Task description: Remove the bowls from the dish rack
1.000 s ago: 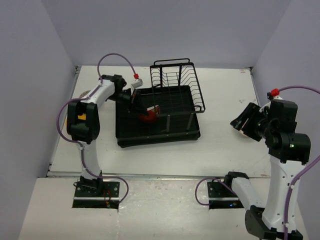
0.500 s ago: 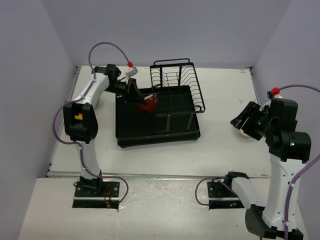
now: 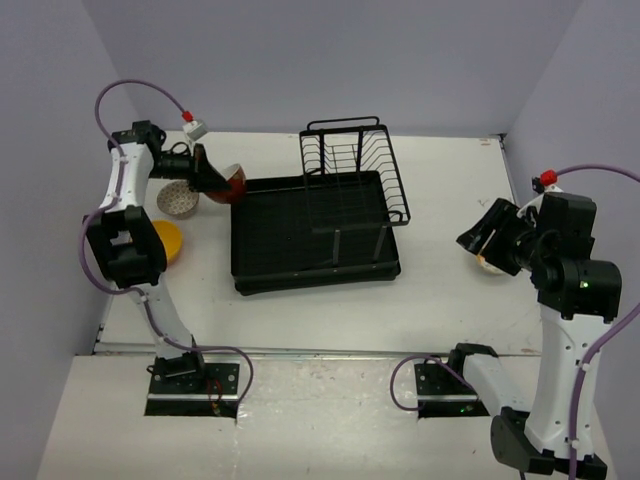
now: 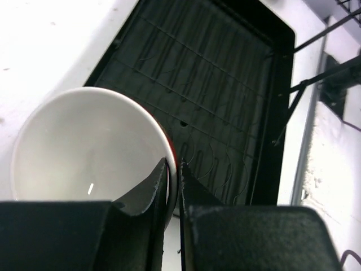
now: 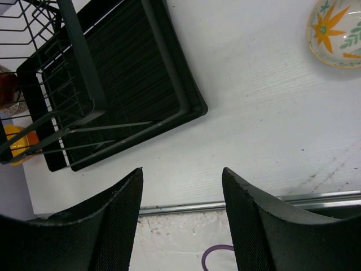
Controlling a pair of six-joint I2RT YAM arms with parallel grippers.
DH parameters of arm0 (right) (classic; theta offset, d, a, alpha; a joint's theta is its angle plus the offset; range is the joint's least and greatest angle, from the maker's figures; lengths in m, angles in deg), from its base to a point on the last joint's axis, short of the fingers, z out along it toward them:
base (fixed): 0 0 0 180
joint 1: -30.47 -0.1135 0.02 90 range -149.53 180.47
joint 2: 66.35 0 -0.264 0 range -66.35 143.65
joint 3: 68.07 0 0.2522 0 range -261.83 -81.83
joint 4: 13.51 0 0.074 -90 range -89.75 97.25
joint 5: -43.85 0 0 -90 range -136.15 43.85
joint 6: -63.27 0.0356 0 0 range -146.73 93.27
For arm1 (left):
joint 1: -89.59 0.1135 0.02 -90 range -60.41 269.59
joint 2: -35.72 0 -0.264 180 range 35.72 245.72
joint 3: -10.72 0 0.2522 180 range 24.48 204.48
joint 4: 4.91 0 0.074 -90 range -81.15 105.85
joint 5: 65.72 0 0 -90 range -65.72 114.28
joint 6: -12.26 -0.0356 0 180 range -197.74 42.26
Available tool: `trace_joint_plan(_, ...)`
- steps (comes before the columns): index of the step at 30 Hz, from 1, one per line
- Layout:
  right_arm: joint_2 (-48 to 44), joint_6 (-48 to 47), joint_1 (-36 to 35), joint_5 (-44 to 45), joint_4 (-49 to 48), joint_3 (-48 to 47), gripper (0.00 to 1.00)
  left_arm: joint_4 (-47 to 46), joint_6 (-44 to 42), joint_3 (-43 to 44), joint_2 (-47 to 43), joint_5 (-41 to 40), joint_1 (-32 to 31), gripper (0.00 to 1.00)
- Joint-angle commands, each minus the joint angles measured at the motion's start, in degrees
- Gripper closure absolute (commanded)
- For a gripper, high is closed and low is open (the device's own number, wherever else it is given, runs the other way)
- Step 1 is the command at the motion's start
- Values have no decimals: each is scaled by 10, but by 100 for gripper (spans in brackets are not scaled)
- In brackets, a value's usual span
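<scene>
My left gripper (image 3: pixel 208 176) is shut on the rim of the glossy red bowl (image 3: pixel 227 184) and holds it in the air just past the far left corner of the black dish rack (image 3: pixel 262 268). In the left wrist view the bowl's white inside (image 4: pixel 84 147) fills the left, with my gripper (image 4: pixel 172 165) pinching its white rim. A white patterned bowl (image 3: pixel 178 199) and a yellow-orange bowl (image 3: pixel 166 241) sit on the table left of the rack. My right gripper (image 5: pixel 181 175) is open and empty above the table right of the rack. The flowered bowl (image 5: pixel 335 34) lies near it.
The rack's tray (image 4: pixel 225 96) shows no bowls, and its upright wire basket (image 3: pixel 352 160) stands at the far right side. The rack also shows in the right wrist view (image 5: pixel 124 84). Walls close in the table on the left, back and right.
My left gripper has carried the red bowl up out of the rack tray and leftward past its left edge. The right arm has barely moved.
</scene>
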Motion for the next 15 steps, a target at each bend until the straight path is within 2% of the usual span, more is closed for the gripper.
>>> trace_joint_plan(1,6,-2,-2,-29,-30,-4,41,2,2,23,-84,-63,16,100)
trace_joint_plan(7,12,-7,-2,-44,-49,4,41,-20,34,27,-136,-108,54,100)
trace_joint_plan(11,19,-16,-2,-48,-50,0,41,-21,38,23,-165,-109,57,100)
trace_joint_plan(15,28,-25,-2,-48,-43,-20,41,-30,46,-8,-190,-145,62,100)
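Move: The red bowl is already pinched in the left gripper. The speckled bowl on the table lies about 16 cm to this hand's left, 3 cm farther out and 15 cm lower; the yellow bowl is roughly 20 cm left and 8 cm back. The emptied tray's middle is some 17 cm right and 4 cm back, 18 cm down. From the right hand, the speckled bowl is about 58 cm left, 24 cm ahead and 28 cm below. Keep the red bowl's rim pinched and swing the left gripper clear of the tray, about 6 cm left, closing the sideways gap to the speckled bowl while lifting it just as far and drawing back slightly. Most of the leftward travel comes first, with the lift following. Meanwhile tip the fingers some 15 degrees farther down and turn them a little counter-clockwise. ##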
